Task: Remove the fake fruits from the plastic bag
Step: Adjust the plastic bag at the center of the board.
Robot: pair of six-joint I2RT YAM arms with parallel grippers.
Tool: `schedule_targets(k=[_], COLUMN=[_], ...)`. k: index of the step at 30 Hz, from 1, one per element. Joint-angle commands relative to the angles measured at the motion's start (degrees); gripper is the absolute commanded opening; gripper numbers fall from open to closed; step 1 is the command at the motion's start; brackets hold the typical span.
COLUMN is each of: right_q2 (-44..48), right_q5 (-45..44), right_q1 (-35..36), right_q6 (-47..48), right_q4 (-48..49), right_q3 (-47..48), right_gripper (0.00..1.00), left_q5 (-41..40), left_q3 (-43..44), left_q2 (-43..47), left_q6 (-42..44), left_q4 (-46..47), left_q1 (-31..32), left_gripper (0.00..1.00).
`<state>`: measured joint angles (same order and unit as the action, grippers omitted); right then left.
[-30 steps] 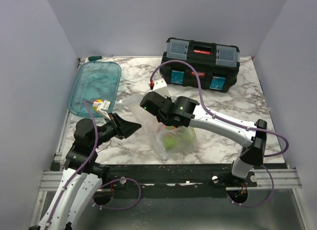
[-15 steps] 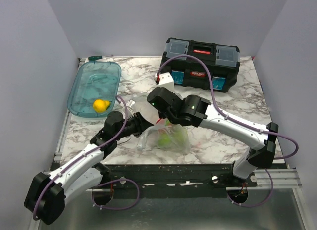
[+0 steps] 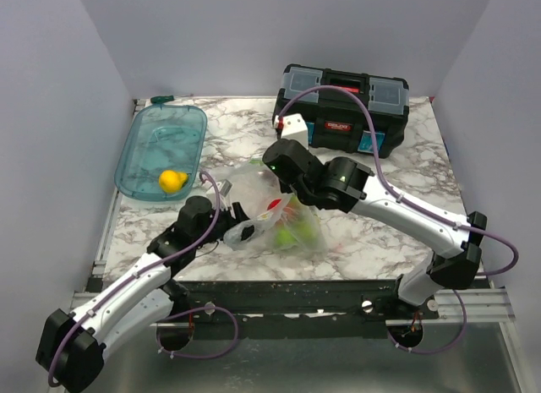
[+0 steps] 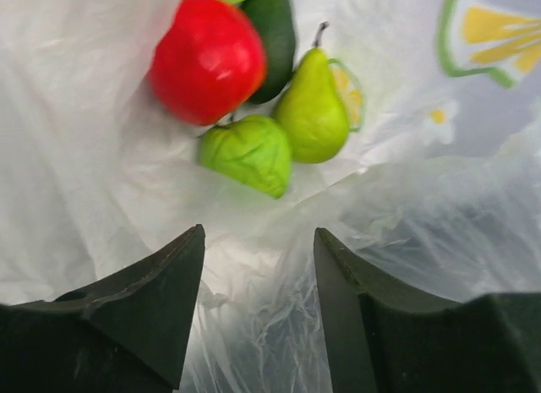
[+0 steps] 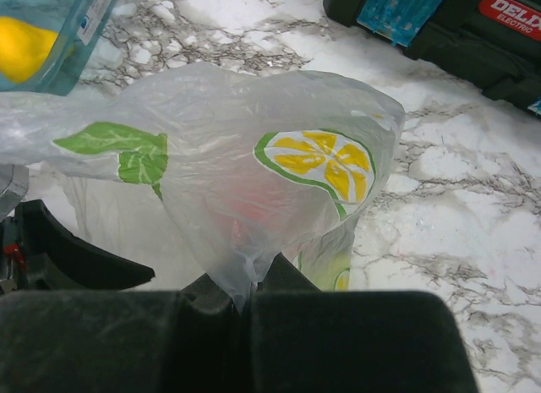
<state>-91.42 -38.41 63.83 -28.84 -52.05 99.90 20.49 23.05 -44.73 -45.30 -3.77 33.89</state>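
The plastic bag (image 3: 269,214), clear with printed lemon slices and leaves, stands in the middle of the table. My right gripper (image 3: 283,193) is shut on a pinch of its top film (image 5: 254,182), and its fingertips (image 5: 249,292) hold the bag up. My left gripper (image 3: 243,230) is open at the bag's left mouth, with only loose film between its fingers (image 4: 259,232). Deeper inside lie fake fruits: a red one (image 4: 207,59), a dark green one (image 4: 275,30), a lime-green pear (image 4: 314,110) and a wrinkled green one (image 4: 249,152). A yellow fruit (image 3: 172,181) lies in the teal tub.
The translucent teal tub (image 3: 144,152) sits at the back left, its corner near the bag in the right wrist view (image 5: 80,38). A black toolbox (image 3: 342,108) stands at the back right. Grey walls close in the table on three sides.
My left arm has come down to the bag's mouth, and its jaws have widened. The right gripper has lifted the bag up and to the right.
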Motion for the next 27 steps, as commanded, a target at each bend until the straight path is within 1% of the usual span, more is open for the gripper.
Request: schedule_targets(k=[1, 3, 5, 7, 10, 12, 15, 19, 21, 23, 25, 26, 27], right_q2=[3.12, 3.92, 4.64, 5.32, 6.55, 6.82, 6.13, 5.23, 4.73, 4.43, 4.7, 5.03, 5.25], right_q5=[-4.4, -5.47, -4.56, -0.45, 5.97, 8.3, 9.48, 10.92, 10.77, 10.31, 10.6, 10.79, 10.91], right_q1=[-0.19, -0.46, -0.67, -0.67, -0.71, -0.72, -0.72, -0.73, -0.7, -0.67, -0.72, -0.65, -0.71], right_q6=[1.56, 1.82, 2.37, 3.86, 4.69, 4.22, 3.11, 2.79, 2.82, 2.83, 2.88, 2.96, 3.03], right_q4=[1.69, 1.71, 1.84, 3.15, 6.18, 7.73, 7.93, 8.45, 8.17, 7.38, 7.14, 7.38, 7.59], right_q3=[-1.37, -2.15, -3.22, -4.54, -7.54, -9.03, -9.04, -8.27, -7.47, -6.57, -6.22, -6.31, -6.45], right_gripper=[0.01, 0.01, 0.01, 0.01, 0.01, 0.01, 0.01, 0.01, 0.01, 0.01, 0.01, 0.01, 0.01], left_q5=[-8.43, -10.0, -8.8, -5.51, -1.22, -0.17, 0.27, 3.34, -0.53, -8.31, -14.89, -17.08, -18.08], left_q3=[0.1, -0.56, -0.94, -0.32, 2.42, 4.75, 8.79, 15.12, 20.38, 25.59, 29.1, 30.32, 31.85], left_q2=[4.23, 8.19, 13.97, 18.55, 22.73, 24.52, 25.45, 22.33, 20.78, 20.46, 20.64, 20.34, 19.43], left_q6=[4.67, 4.0, 3.91, 4.05, 4.52, 5.15, 6.34, 4.92, 2.92, 1.39, 3.12, 4.73, 6.33], left_q4=[-11.2, -11.45, -10.09, -8.22, -7.24, -7.59, -8.71, -10.55, -17.2, -24.33, -27.16, -27.61, -28.69], left_q1=[0.21, 0.21, 0.14, 0.09, 0.18, 0.19, 0.21, 0.21, 0.2, 0.21, 0.14, 0.08, 0.12], left_gripper=[0.61, 0.67, 0.72, 0.76, 0.79, 0.79, 0.79, 0.76, 0.75, 0.78, 0.82, 0.82, 0.8])
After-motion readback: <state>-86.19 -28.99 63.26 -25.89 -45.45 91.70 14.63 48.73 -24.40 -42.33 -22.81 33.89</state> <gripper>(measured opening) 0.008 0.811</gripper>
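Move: The left hand is just inside the plastic bag's open left side, with the bag's middle about 9 cm to its right, 5 cm ahead and 6 cm below. The red fruit lies 9 cm right, 7 cm ahead and 7 cm lower; the green fruits 14 cm right and 2 cm back. The yellow fruit in the tray is some 25 cm left and 15 cm ahead. From the right hand, pinching the rim, the bag's middle is 7 cm back, 2 cm left and 18 cm down. Sideways to the left first, about 3 cm, the left hand shifts among the loose film while its fingers spread, then rises some 20 cm out of the bag, drawing back about 4 cm and tilting its fingertips up roughly 25 degrees. The right hand keeps its pinch on the rim, easing right, then back and left. ##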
